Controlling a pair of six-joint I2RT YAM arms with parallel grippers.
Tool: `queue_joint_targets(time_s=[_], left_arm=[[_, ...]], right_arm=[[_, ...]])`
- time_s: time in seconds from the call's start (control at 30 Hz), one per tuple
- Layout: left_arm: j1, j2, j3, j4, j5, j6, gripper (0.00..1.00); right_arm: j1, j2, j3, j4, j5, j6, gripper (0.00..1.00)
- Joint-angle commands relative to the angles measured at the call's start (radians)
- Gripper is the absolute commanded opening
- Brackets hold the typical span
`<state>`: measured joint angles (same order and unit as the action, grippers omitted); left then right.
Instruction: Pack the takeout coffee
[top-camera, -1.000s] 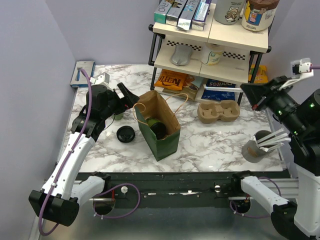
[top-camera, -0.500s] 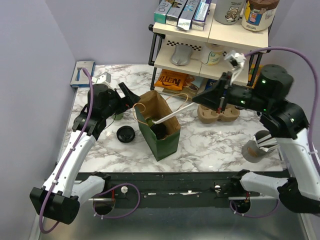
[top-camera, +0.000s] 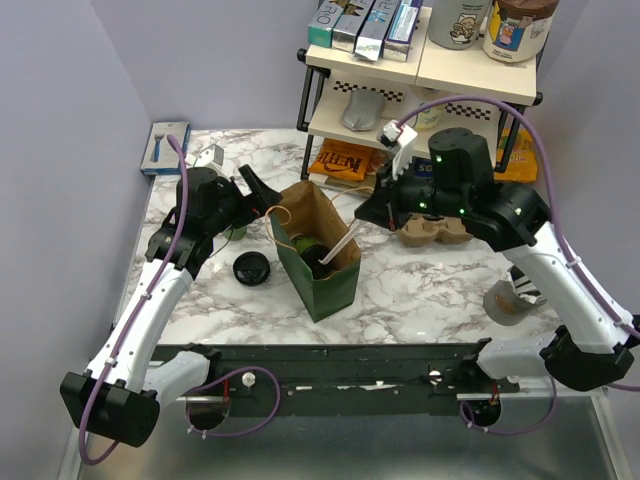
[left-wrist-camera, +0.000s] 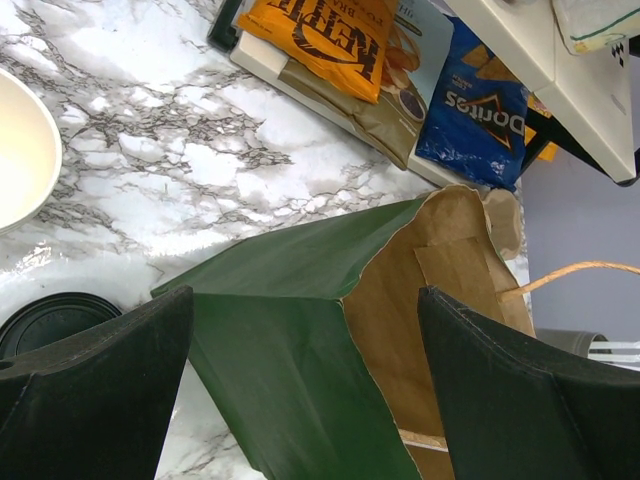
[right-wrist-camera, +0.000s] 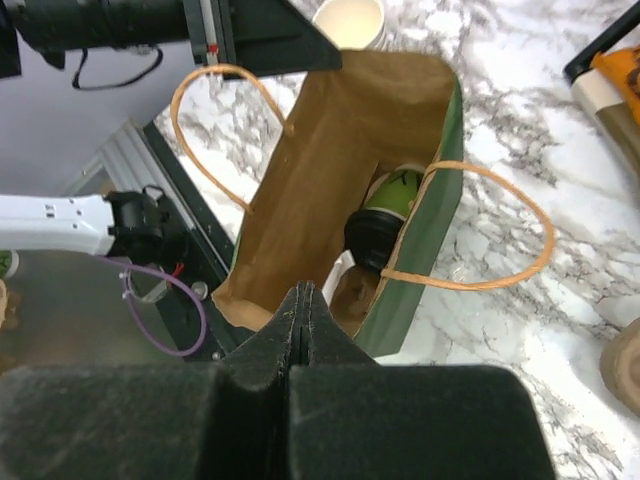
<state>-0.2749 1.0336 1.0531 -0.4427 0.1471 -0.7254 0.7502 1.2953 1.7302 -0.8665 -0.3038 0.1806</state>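
Observation:
A green paper bag stands open mid-table. Inside it lies a dark-green takeout coffee cup with its black lid on. My right gripper hovers over the bag's right side, shut on a white stick whose lower end reaches into the bag. My left gripper is open, its fingers just outside the bag's left rim. A second open green cup stands by my left gripper. A loose black lid lies on the marble next to it.
A brown pulp cup carrier lies right of the bag. A grey cup with white sticks stands near the front right. The shelf rack with snack bags lines the back. The bag's rope handles arch outward.
My right arm swung in from the far right with the white stick and now holds it over the bag, its tip inside. The left arm has not moved.

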Motion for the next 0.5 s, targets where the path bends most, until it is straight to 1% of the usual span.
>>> queue_joint_targets(time_s=[0.0,0.03,0.07,0.17,0.2,0.27,0.3,0.37,0.4,0.43,0.47], left_arm=[[0.002,-0.009,0.01,0.019,0.017,0.007,0.99],[0.002,-0.009,0.01,0.019,0.016,0.009,0.99],[0.002,-0.009,0.013,0.018,0.011,0.009,0.99],[0.002,-0.013,0.015,0.012,0.006,0.011,0.99],[0.002,-0.015,0.013,0.012,0.003,0.009,0.99],[0.0,-0.017,0.015,0.007,-0.003,0.012,0.99],[0.002,-0.018,0.018,0.002,-0.017,0.012,0.99],[0.002,-0.02,0.022,-0.008,-0.032,0.023,0.99],[0.002,-0.023,0.025,-0.011,-0.046,0.027,0.99],[0.003,-0.023,0.028,-0.017,-0.053,0.029,0.99],[0.003,-0.023,0.033,-0.027,-0.06,0.03,0.99]], right_arm=[[0.041,0.021,-0.003,-0.029,0.016,-0.049,0.3],[0.043,0.016,-0.012,-0.017,0.002,-0.047,0.43],[0.044,0.013,-0.018,-0.005,0.0,-0.044,0.68],[0.044,-0.016,-0.047,0.027,0.047,-0.018,0.85],[0.043,-0.025,-0.055,0.037,0.102,-0.007,0.92],[0.041,-0.063,-0.086,0.067,0.19,0.043,1.0],[0.041,-0.076,-0.092,0.07,0.286,0.055,1.0],[0.034,-0.112,-0.118,0.084,0.374,0.085,1.0],[0.02,-0.126,-0.13,0.09,0.403,0.097,1.0],[-0.001,-0.139,-0.141,0.099,0.394,0.121,1.0],[-0.07,-0.151,-0.168,0.109,0.378,0.135,1.0]])
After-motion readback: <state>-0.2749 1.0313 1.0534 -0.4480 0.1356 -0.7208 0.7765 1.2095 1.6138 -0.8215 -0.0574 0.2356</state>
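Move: To the left of the right hand, whose shut fingers hold a white straw slanting down into the paper bag, the bag's middle lies some 8 cm off, about 5 cm ahead and 23 cm below. The capped coffee cup inside is about 6 cm ahead, 8 cm left; the cup carrier about 20 cm ahead, 21 cm right. From the left hand the bag is about 10 cm right, 4 cm back and 13 cm below. Opening fully, the right fingers let go of the straw over the bag while the hand sinks about 2 cm and eases some 1 cm left. The hand then backs off to its right by roughly 4 cm, also forward some 2 cm, turning clockwise by about 15 degrees, jaws left wide open. ##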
